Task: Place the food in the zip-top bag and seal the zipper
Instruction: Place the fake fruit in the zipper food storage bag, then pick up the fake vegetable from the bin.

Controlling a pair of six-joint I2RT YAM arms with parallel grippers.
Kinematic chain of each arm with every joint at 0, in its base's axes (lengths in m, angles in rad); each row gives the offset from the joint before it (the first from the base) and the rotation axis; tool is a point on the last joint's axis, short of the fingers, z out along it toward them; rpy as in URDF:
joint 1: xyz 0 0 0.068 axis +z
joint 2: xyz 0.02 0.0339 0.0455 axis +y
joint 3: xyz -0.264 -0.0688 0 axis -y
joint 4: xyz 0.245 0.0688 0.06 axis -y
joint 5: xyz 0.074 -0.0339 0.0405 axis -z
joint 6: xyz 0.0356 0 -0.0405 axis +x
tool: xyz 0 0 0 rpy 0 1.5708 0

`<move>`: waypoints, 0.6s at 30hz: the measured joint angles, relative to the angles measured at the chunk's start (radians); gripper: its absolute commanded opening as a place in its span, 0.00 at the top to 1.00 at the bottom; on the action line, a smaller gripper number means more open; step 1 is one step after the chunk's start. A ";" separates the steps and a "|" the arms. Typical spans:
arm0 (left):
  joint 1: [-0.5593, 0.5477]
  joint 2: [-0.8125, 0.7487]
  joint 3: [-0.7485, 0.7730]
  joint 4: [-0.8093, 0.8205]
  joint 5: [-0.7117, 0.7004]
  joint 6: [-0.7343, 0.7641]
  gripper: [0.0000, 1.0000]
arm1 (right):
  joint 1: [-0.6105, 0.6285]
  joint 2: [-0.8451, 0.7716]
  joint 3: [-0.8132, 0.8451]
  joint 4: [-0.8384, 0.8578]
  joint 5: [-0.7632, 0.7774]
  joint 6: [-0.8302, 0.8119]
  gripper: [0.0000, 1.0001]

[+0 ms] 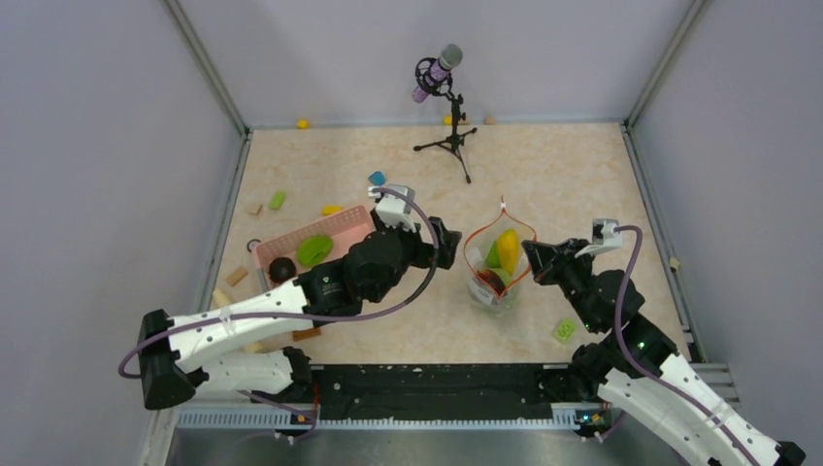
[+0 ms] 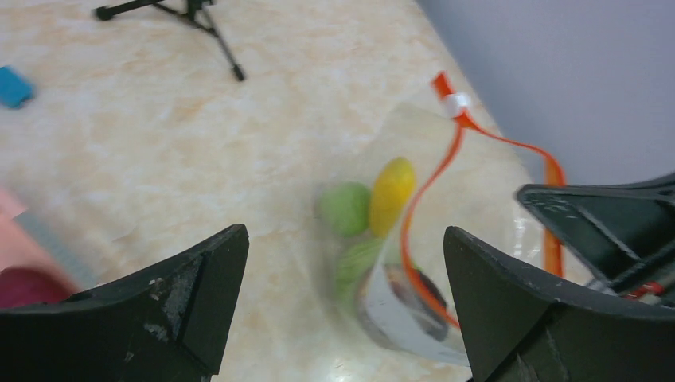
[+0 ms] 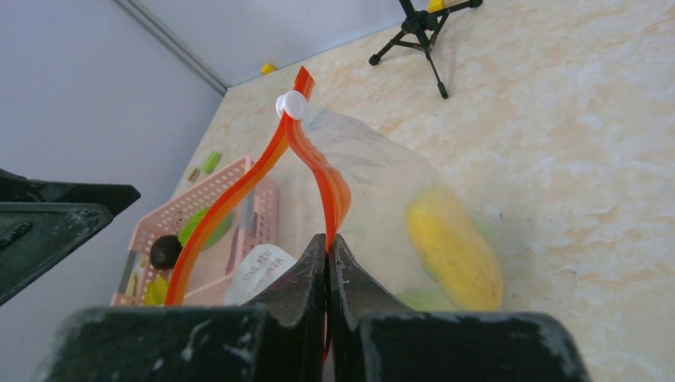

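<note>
The clear zip-top bag (image 1: 497, 291) stands at mid-table with its mouth wide open. Its orange-red zipper (image 1: 474, 240) forms a loop, with the white slider (image 3: 291, 104) at the far end. My right gripper (image 1: 533, 254) is shut on the zipper's near right side (image 3: 327, 239). Inside the bag lie food pieces: a yellow one (image 3: 452, 247), a green one (image 2: 345, 208) and a maroon one (image 1: 490, 282). My left gripper (image 1: 452, 243) hangs open and empty just left of the bag, its fingers (image 2: 199, 278) apart. A green piece (image 1: 313, 250) and a dark brown piece (image 1: 282, 269) lie in the pink basket.
The pink basket (image 1: 340, 225) sits left of the bag, under my left arm. A microphone on a tripod (image 1: 448, 136) stands behind. Small blocks lie about: blue (image 1: 377, 179), green (image 1: 278, 199), tan (image 1: 236, 276), and a green one (image 1: 564, 330) near my right arm.
</note>
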 measured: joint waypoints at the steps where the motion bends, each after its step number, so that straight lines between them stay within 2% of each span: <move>1: 0.003 -0.018 -0.010 -0.026 -0.031 -0.009 0.03 | 0.000 0.000 0.000 0.000 0.000 0.000 1.00; 6: 0.084 -0.102 -0.077 -0.180 -0.131 -0.094 0.03 | 0.000 0.000 0.000 0.000 0.000 0.000 1.00; 13: 0.355 -0.236 -0.223 -0.308 -0.079 -0.233 0.03 | 0.000 0.000 0.000 0.000 0.000 0.000 1.00; 18: 0.465 -0.294 -0.279 -0.359 -0.041 -0.316 0.03 | 0.000 0.000 0.000 0.000 0.001 0.000 1.00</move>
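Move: The purple sweet potato lies in the pink basket about 19 cm to the left of your open left hand, 7 cm ahead and some 23 cm below. The green star fruit is a further 14 cm left of the sweet potato and 2 cm farther out. The bag, already holding food, stands about 12 cm to the left hand's right and 3 cm ahead. From the right hand, the sweet potato is roughly 34 cm left and 6 cm ahead, 19 cm lower. Sweep the left gripper away from the bag, about 19 cm to the left and some 10 cm down, easing slightly forward, to come in over the sweet potato end of the basket. Swing the wrist about 35 degrees counter-clockwise and tip the fingers down as you go, keeping them wide open. Hold the right hand still, its shut fingers keeping their pinch on the bag's orange rim. ##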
